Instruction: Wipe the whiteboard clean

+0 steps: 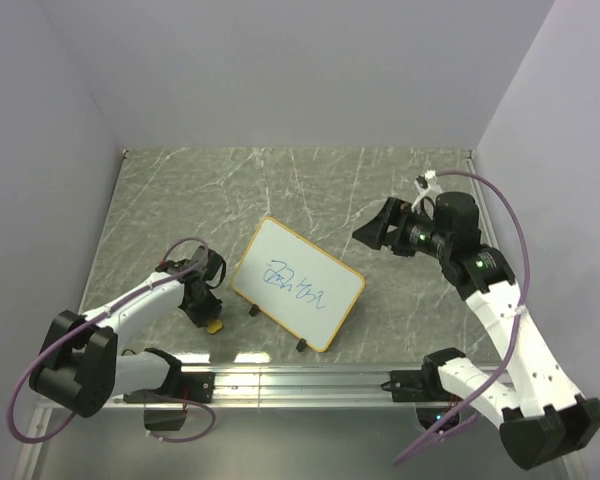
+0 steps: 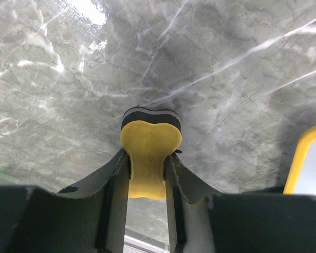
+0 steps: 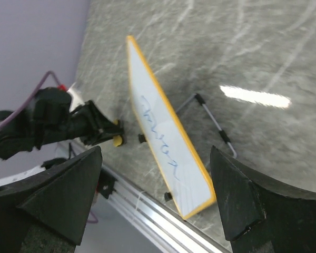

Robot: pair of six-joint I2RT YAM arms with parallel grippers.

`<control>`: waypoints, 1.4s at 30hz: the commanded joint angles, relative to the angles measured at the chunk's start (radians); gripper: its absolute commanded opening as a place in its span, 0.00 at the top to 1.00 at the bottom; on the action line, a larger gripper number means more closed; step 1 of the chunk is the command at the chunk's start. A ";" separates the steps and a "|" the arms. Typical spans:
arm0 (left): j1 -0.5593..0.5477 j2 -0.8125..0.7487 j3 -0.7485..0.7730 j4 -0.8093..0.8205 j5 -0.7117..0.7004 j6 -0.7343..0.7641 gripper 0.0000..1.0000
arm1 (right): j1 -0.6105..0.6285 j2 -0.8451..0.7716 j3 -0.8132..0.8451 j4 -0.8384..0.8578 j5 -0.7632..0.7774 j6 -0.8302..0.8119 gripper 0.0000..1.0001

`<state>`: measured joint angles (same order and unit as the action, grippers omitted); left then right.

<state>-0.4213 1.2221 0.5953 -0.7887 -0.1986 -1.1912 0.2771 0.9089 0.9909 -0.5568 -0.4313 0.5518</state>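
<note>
The whiteboard [image 1: 298, 283] stands tilted on two black feet in the middle of the table, yellow-rimmed, with blue scribbles on its face. In the right wrist view the whiteboard [image 3: 168, 142] is seen at a slant, and its rim [image 2: 303, 158] shows at the right of the left wrist view. My left gripper [image 1: 205, 312] [image 2: 148, 163] sits low on the table left of the board, shut on the waist of a yellow bone-shaped eraser [image 2: 150, 134] [image 1: 213, 326] with a black felt underside. My right gripper [image 1: 375, 232] [image 3: 155, 153] hovers open to the right of the board, holding nothing.
A wire stand [image 3: 216, 124] props the board from behind. An aluminium rail [image 1: 300, 380] runs along the near table edge. Pale walls close in the left, back and right sides of the marbled table [image 1: 310, 190].
</note>
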 commanded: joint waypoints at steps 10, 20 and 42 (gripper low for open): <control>-0.017 -0.078 0.321 -0.204 -0.130 0.044 1.00 | 0.016 0.321 0.108 0.171 -0.297 -0.112 0.27; -0.287 0.088 0.669 -0.331 -0.300 0.061 1.00 | 0.077 0.465 0.101 0.250 -0.313 -0.116 0.36; -0.544 0.197 0.755 -0.069 -0.210 0.245 1.00 | 0.197 0.574 0.078 0.224 -0.247 -0.153 0.43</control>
<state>-0.9577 1.4200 1.3083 -0.9234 -0.4294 -1.0008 0.4603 1.4586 1.0485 -0.3019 -0.6918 0.4236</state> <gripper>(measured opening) 0.330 0.566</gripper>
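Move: The left hand already pinches the eraser on the table; the blue writing on the propped whiteboard lies about 6 cm ahead, 18 cm right and 5 cm higher. The board's left corner is 9 cm ahead and 5 cm right of that hand, and the left black clip 3 cm ahead and 10 cm right. From the right hand, the whiteboard's raised far edge lies roughly 4 cm ahead, 11 cm left and 14 cm below; its right corner is 4 cm back, level sideways, 16 cm below. Keeping its pinch on the eraser, the left hand lifts it off the table, up some 17 cm while reaching forward, then swings right about as far, over the board's left part to the writing, turning roughly 35 degrees clockwise and tipping its fingers forward. Meanwhile the right hand goes left and down to the board's raised far edge, turning counter-clockwise, its open fingers narrowing to about half open and straddling that edge without visibly clamping it. ##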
